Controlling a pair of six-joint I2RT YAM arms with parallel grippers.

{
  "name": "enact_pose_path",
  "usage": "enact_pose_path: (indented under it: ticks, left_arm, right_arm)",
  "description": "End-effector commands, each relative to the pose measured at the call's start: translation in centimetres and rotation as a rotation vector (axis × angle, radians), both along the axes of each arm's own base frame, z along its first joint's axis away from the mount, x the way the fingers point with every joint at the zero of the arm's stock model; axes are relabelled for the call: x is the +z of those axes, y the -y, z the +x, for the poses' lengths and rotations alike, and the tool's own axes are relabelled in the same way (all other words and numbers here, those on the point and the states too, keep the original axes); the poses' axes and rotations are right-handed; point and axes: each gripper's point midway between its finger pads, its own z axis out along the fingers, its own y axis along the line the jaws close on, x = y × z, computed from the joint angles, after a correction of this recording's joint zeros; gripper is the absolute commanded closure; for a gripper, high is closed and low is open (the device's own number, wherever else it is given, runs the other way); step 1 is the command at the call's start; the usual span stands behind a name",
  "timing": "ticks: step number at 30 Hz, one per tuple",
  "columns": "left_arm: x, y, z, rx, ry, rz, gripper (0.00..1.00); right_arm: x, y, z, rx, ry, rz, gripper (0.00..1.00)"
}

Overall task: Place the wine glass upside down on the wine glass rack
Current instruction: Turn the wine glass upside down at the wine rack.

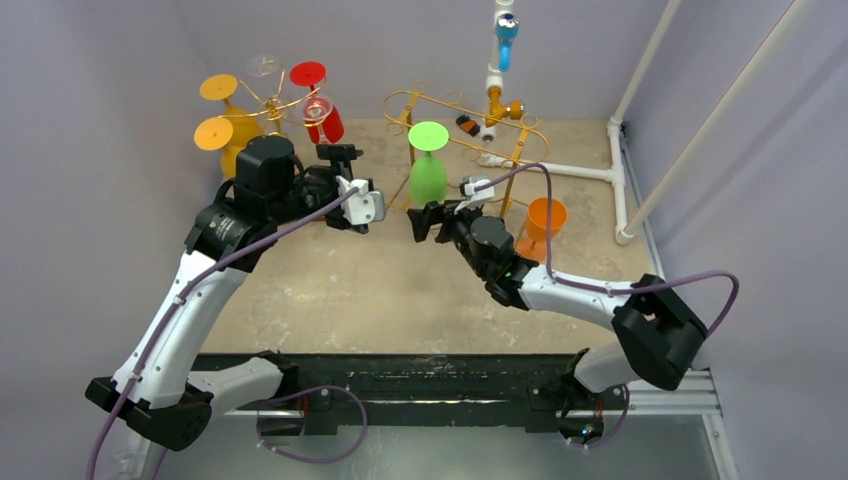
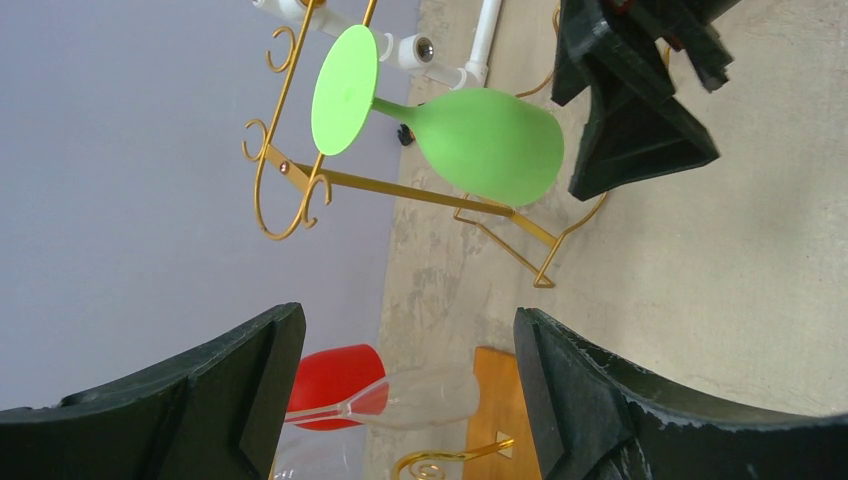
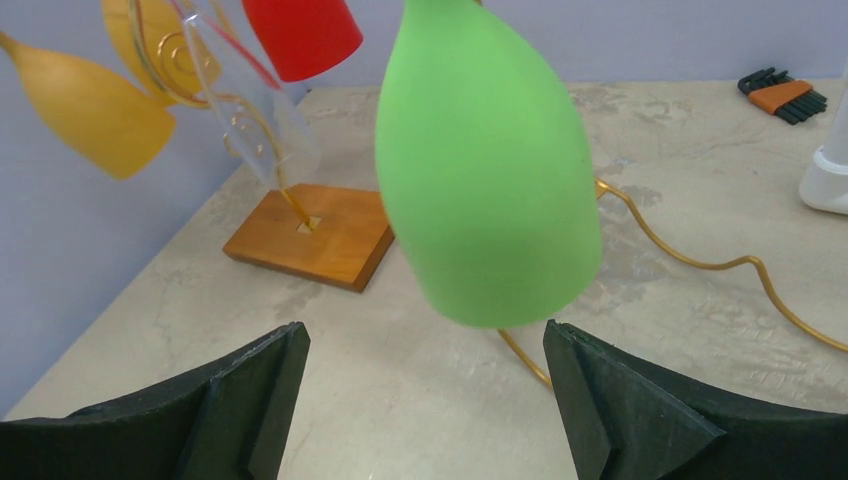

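The green wine glass hangs upside down on the gold wire rack, its round foot resting on top of the rails. In the left wrist view the green glass hangs from the rack. My right gripper is open just in front of the bowl, apart from it. In its wrist view the bowl hangs above and beyond the spread right gripper. My left gripper is open and empty beside the other rack. A clear glass shows past the left gripper.
A second gold rack on a wooden base at the back left holds yellow, red and clear glasses. An orange glass stands upright at the right. A white pipe frame and a hex key set lie behind.
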Motion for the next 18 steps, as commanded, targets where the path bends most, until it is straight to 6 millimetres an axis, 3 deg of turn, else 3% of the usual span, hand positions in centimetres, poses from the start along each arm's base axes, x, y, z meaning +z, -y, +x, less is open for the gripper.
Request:
enact_pose_path:
  ticks: [1, 9, 12, 18]
  left_arm:
    - [2.1, -0.1, 0.1, 0.011, 0.031, -0.038, 0.18]
    - [2.2, -0.1, 0.6, 0.029, 0.017, -0.039, 0.18]
    - [2.3, -0.1, 0.5, 0.032, 0.005, -0.046, 0.18]
    - [2.7, -0.2, 0.2, 0.045, -0.023, -0.060, 0.18]
  right_arm:
    - [0.7, 0.8, -2.1, 0.007, -0.007, 0.015, 0.01]
    - [3.3, 4.5, -4.8, -0.026, 0.003, -0.005, 0.01]
    - [4.6, 7.2, -6.0, -0.077, -0.010, -0.002, 0.01]
    - [2.9, 14.8, -6.4, -0.319, -0.181, -0.097, 0.01]
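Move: The orange glass, the one still on the table, stands about 22 cm to the right hand's right, 3 cm ahead and 14 cm lower. The green glass, already let go, hangs upside down some 6 cm ahead, 2 cm left and about 4 cm above that hand; the gold rack's middle is roughly 12 cm ahead, 7 cm right, slightly lower. From the left hand the orange glass is about 34 cm right, 8 cm ahead and 30 cm down. Backing straight away from the hanging green glass for about 4 cm, the empty right hand then swings to its right and climbs while still drawing back, ending some 10 cm right and 6 cm higher. The fingers stay wide open, and late on the wrist turns slightly clockwise. ##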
